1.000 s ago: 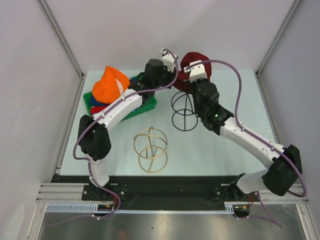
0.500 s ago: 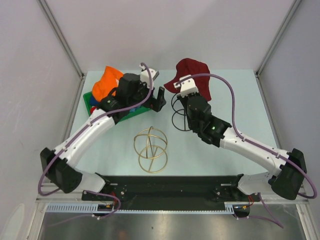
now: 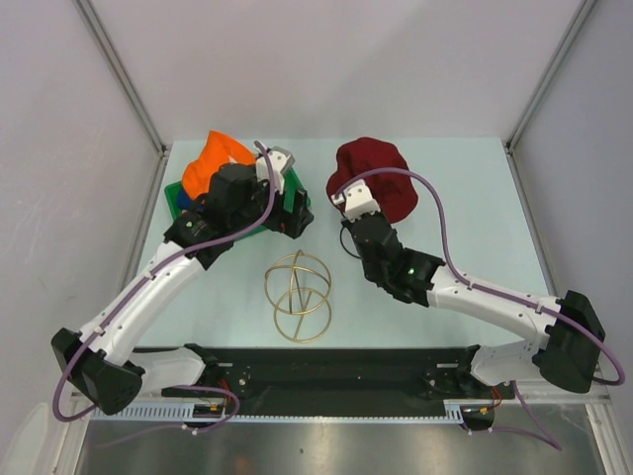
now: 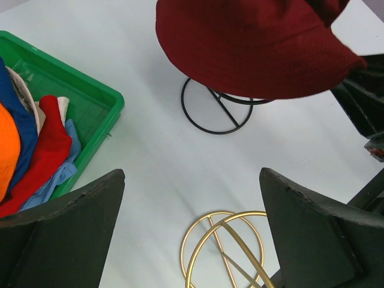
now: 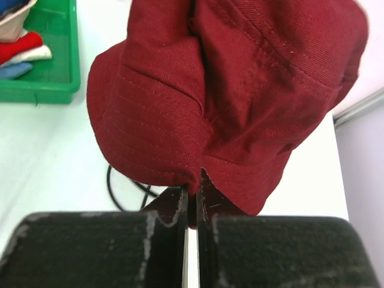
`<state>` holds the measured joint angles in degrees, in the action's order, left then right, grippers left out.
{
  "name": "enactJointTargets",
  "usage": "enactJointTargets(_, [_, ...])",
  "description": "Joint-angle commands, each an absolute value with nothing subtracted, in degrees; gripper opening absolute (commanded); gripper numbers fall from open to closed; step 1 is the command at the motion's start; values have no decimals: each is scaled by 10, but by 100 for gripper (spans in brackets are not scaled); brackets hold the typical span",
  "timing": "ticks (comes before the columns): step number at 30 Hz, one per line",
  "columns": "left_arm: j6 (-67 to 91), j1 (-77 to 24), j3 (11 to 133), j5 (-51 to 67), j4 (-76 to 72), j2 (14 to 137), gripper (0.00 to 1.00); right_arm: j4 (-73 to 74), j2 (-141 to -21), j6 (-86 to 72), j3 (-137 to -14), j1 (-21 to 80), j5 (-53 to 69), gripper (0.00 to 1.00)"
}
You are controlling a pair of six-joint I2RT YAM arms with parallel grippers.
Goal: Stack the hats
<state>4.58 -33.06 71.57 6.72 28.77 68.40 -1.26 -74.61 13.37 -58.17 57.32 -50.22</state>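
A maroon hat [image 3: 374,178] sits over the black wire globe frame [image 3: 348,237], which it mostly hides. My right gripper [image 3: 343,190] is shut on the near-left brim of this hat [image 5: 240,90], with the fabric pinched between the fingertips [image 5: 192,195]. My left gripper [image 3: 297,208] is open and empty, between the green tray and the maroon hat [image 4: 258,42]. An orange hat [image 3: 213,163] lies on top of the pile in the green tray [image 3: 293,210]. The left wrist view shows navy [image 4: 18,135], red [image 4: 48,147] and light blue [image 4: 63,174] hats in the tray [image 4: 90,93].
A gold wire globe frame [image 3: 299,297] stands at the near middle, just below my left gripper in its wrist view [image 4: 225,252]. The black frame's base ring [image 4: 219,114] shows under the maroon hat. Side walls close the table in on the left and right.
My left gripper has drawn back from the maroon hat toward the tray, open. My right gripper has pulled the hat's brim nearer, and the hat now covers the black frame.
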Motion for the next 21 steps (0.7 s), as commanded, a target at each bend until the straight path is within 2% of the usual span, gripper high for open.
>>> enactJointTargets(1, [56,-323,717,72,270,678,100,20,-740,61,-566,587,-533,0])
enactJointTargets(11, [85,-317,718,111,224,713,100,84,-729,-14,-533,599,-555,0])
enactJointTargets(21, [189,-317,718,198,69,768,100,161,-728,-148,-521,561,-578,0])
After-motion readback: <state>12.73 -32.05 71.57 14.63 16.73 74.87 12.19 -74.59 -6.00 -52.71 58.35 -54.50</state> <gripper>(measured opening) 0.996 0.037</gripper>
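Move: The maroon hat, still pinched in the right fingers, is being taken to the black wire stand, whose middle is about 12 cm straight ahead of that hand and 16 cm below. Counted from the right hand, the gold stand is roughly 11 cm back, 14 cm left and 16 cm below; the green bin about 20 cm ahead, 31 cm left and 24 cm below. The empty left hand has the hat about 10 cm ahead and 14 cm to its right, nearly level. The maroon hat sinks over the black stand in the right hand's unbroken pinch: down about 7 cm, easing back over the first half and drifting right towards the end, while the wrist tips down and turns clockwise, each a little under 10 degrees. The wide-open left hand waits briefly, then slides right some 4 cm and a little forward towards the hat's left side, rolling its left side down. ##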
